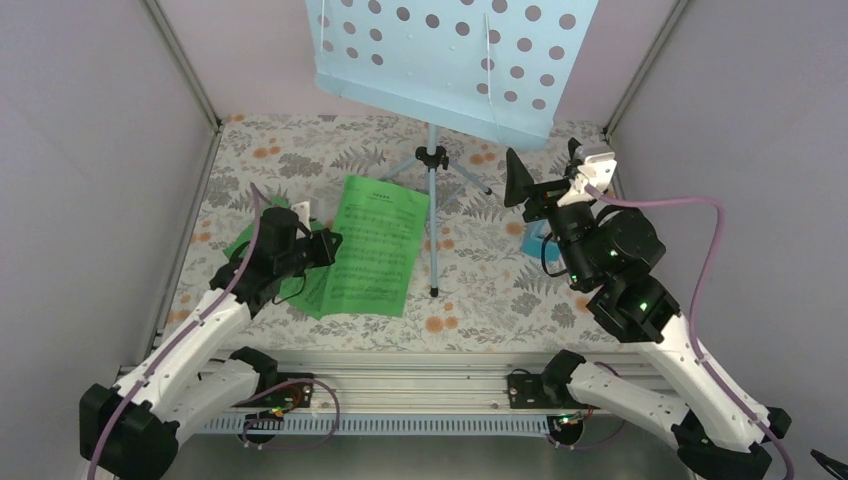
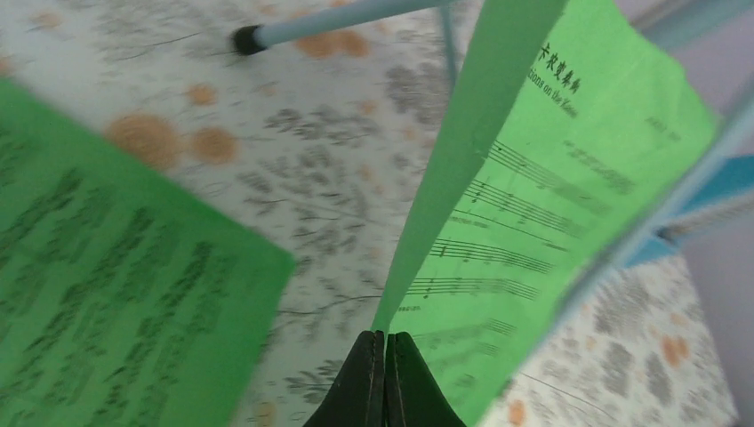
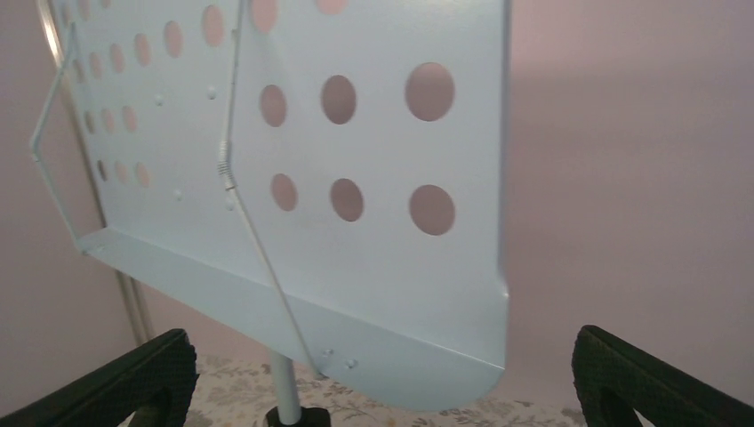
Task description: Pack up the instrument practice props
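The pale blue music stand stands at the back of the table, its hole-punched desk [image 1: 450,60] on a tripod pole [image 1: 432,215]. My left gripper [image 1: 328,247] is shut on the edge of a bright green sheet-music page [image 1: 375,245], which the left wrist view shows curling up from the shut fingertips [image 2: 385,342] as a printed page [image 2: 533,205]. A second green page [image 2: 107,294] lies flat on the cloth, partly under the left arm [image 1: 240,242]. My right gripper [image 3: 382,391] is wide open and empty below the desk's lower corner [image 3: 356,178]. The small blue metronome [image 1: 533,240] is mostly hidden behind the right arm.
A floral cloth [image 1: 480,290] covers the table, with grey walls on both sides. The tripod legs spread across the middle, one foot [image 2: 244,38] close to the held page. A thin wire page holder [image 3: 258,240] crosses the desk face.
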Motion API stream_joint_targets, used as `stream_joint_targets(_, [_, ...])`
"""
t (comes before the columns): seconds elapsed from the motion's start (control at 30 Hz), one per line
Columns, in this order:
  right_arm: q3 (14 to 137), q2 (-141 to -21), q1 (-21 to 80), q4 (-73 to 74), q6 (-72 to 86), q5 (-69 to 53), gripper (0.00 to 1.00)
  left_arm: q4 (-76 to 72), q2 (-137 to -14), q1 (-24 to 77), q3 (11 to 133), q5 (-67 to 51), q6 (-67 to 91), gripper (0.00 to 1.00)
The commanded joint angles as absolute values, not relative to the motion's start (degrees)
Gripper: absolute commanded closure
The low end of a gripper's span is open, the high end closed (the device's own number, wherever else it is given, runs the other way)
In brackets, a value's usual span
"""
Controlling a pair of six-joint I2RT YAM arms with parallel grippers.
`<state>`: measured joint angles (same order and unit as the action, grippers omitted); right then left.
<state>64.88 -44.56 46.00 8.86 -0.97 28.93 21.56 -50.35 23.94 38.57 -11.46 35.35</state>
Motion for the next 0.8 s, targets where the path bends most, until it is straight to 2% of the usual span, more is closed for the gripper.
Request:
stream_joint_targets(0.0, [62.54, -45.01, 45.79, 6.61, -0.36, 34.73, 0.0, 21.5, -51.81, 20.64, 35.51, -5.31, 37.29, 0.98])
stream_joint_targets(0.17, [61.43, -47.11, 45.79, 7.28, -0.86, 35.81, 0.0, 21.29, -48.28, 15.55, 31.03, -2.2, 39.3, 0.98])
stream_joint_targets(0.33, [61.08, -49.45, 45.76, 7.63, -0.87, 34.52, 0.0, 18.91, -47.44, 9.63, 27.87, -5.76, 40.68, 0.98])
stream_joint_targets(0.7, [60.6, -51.97, 45.79, 8.4, 0.72, 31.93, 0.0, 14.29, -50.31, 5.34, 25.03, -6.2, 41.81, 0.97])
stream_joint_targets(0.77, [60.39, -51.96, 45.79, 8.86, 1.83, 31.06, 0.01, 13.37, -50.69, 5.27, 24.34, -6.11, 42.17, 0.89])
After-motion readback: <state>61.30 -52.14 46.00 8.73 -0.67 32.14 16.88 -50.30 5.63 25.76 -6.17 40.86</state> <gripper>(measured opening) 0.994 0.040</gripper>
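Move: My left hand holds the second green music sheet; the sheet already on the table has its middle about 14 cm to the left, 6 cm farther out and 19 cm below. The tripod's front foot is some 20 cm to the right and 4 cm nearer me. From my open right hand, the right part of the stand's tray is about 8 cm ahead, 2 cm left and 5 cm lower; the blue case is roughly 10 cm ahead, 12 cm right, far below. My left hand keeps its pinch on the edge of the held sheet and sweeps it about 11 cm left while sinking over 8 cm onto the lying sheet, turning some 25 degrees counter-clockwise. Meanwhile my right hand, fingers still wide open, sinks about 6 cm and goes forward and a little left towards the stand's tray, tipping slightly down. ##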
